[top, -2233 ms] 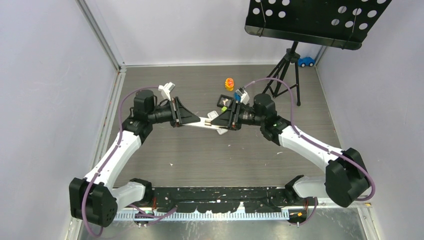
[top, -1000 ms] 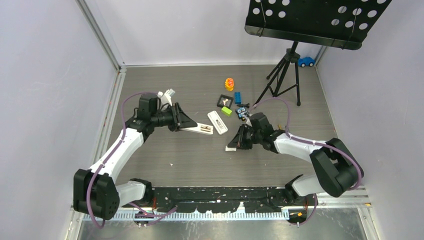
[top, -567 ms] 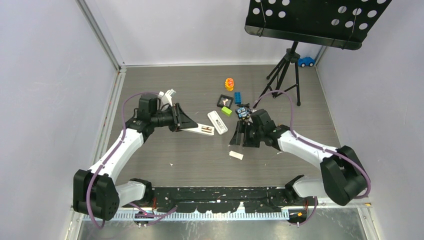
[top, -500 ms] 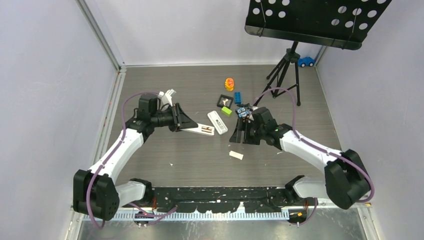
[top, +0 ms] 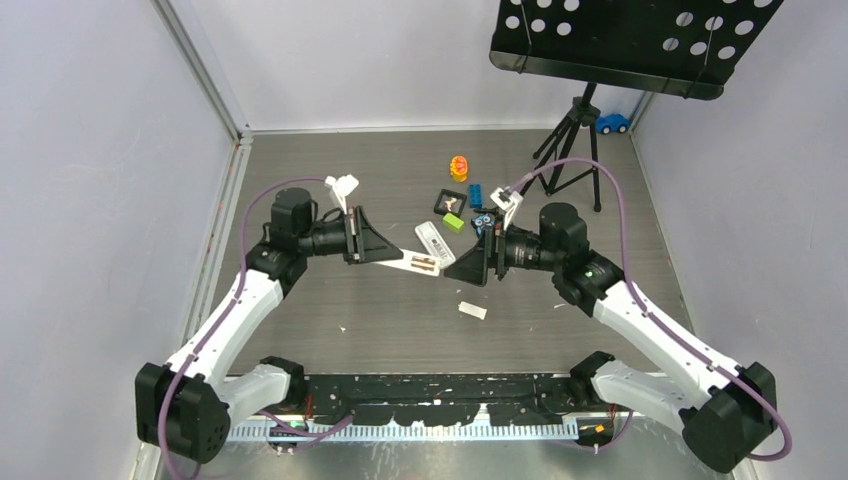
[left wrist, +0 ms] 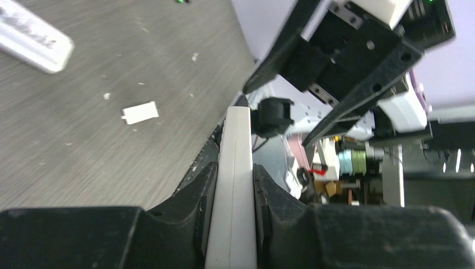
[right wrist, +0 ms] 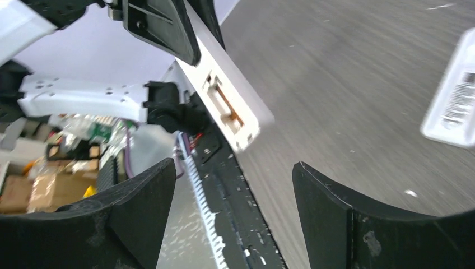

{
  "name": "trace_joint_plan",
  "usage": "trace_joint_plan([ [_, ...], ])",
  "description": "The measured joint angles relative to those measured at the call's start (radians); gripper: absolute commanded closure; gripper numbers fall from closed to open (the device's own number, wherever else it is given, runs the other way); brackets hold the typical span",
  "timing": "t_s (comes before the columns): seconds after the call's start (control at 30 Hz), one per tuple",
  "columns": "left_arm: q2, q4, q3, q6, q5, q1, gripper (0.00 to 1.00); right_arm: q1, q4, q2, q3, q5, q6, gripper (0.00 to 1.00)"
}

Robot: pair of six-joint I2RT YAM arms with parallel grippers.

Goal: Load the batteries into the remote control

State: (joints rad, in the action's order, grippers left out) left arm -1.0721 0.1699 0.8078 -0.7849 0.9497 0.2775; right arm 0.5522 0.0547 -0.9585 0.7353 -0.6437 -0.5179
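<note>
My left gripper [top: 388, 258] [left wrist: 234, 168] is shut on the white remote control [top: 412, 262] [left wrist: 235, 145] and holds it edge-on above the table. The remote's open battery recess [right wrist: 227, 106] faces my right wrist camera; something brown-orange shows inside, and I cannot tell whether it is one of the batteries. My right gripper [top: 462, 270] [right wrist: 232, 165] stands wide open and empty just right of the remote's free end, not touching it. A small white flat piece [top: 472, 311] [left wrist: 140, 112] lies on the table below. I make out no loose batteries.
A second, narrower white remote [top: 435, 243] [right wrist: 451, 106] lies behind the held one. Beyond it sit a black tray [top: 450, 203], a green block [top: 455, 222], a blue block [top: 476, 193] and an orange toy [top: 459, 167]. A tripod [top: 570, 150] stands back right.
My right gripper opened and left the small white piece on the table, then rose and swung back toward the held remote. My left arm moved the remote slightly back toward me.
</note>
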Motion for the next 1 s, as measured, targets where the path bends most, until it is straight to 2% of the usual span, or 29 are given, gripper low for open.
trace_joint_plan([
  [0.17,0.017,-0.098,-0.010,-0.020,0.050,0.100,1.00,0.000,0.016,-0.105,0.074,-0.131,0.015,0.19],
  [0.27,0.019,-0.124,-0.010,-0.018,0.069,0.143,1.00,0.000,0.034,-0.148,0.093,-0.179,0.020,0.23],
  [0.37,0.020,-0.140,-0.010,-0.015,0.083,0.170,1.00,0.008,0.023,-0.177,0.093,-0.244,0.006,0.36],
  [0.5,0.020,-0.172,-0.010,-0.019,0.104,0.185,1.00,0.044,-0.157,-0.206,0.058,-0.349,-0.120,0.57],
  [0.63,0.020,-0.188,-0.010,-0.021,0.119,0.187,0.98,0.076,-0.260,-0.213,0.024,-0.402,-0.201,0.72],
  [0.7,0.020,-0.198,-0.010,-0.024,0.134,0.187,0.76,0.084,-0.280,-0.213,0.022,-0.415,-0.219,0.79],
  [0.8,0.026,-0.215,-0.010,-0.039,0.131,0.187,0.49,0.088,-0.301,-0.211,0.022,-0.419,-0.234,0.83],
  [0.9,0.045,-0.230,-0.012,-0.084,0.031,0.187,0.31,0.089,-0.312,-0.188,0.019,-0.358,-0.246,0.84],
  [1.0,0.093,-0.365,-0.068,-0.188,-0.085,0.187,0.25,0.090,-0.357,-0.155,0.010,-0.250,-0.288,0.84],
])
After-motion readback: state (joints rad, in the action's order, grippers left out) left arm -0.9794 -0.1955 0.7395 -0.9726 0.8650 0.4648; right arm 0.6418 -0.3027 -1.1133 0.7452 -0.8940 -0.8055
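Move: My left hand already holds the remote control by its near end; its middle is about 5 cm to the right and 1 cm back, and my open right gripper waits roughly 13 cm right and 3 cm back. From my right hand, the remote's middle is about 8 cm left and 2 cm ahead, nearly level. On the table, some 22 cm below, the second remote lies 5 cm ahead and 4 cm left, the green block 10 cm ahead and 1 cm right. I bring both hands back about 6 cm while they close in on each other, my left turning nearly 20 degrees clockwise, my right some 25 counter-clockwise. My right fingers slip over the remote's free end and pinch it; then my left fingers open wide and let go. Both hands finally ease forward and up, turning partly back. ##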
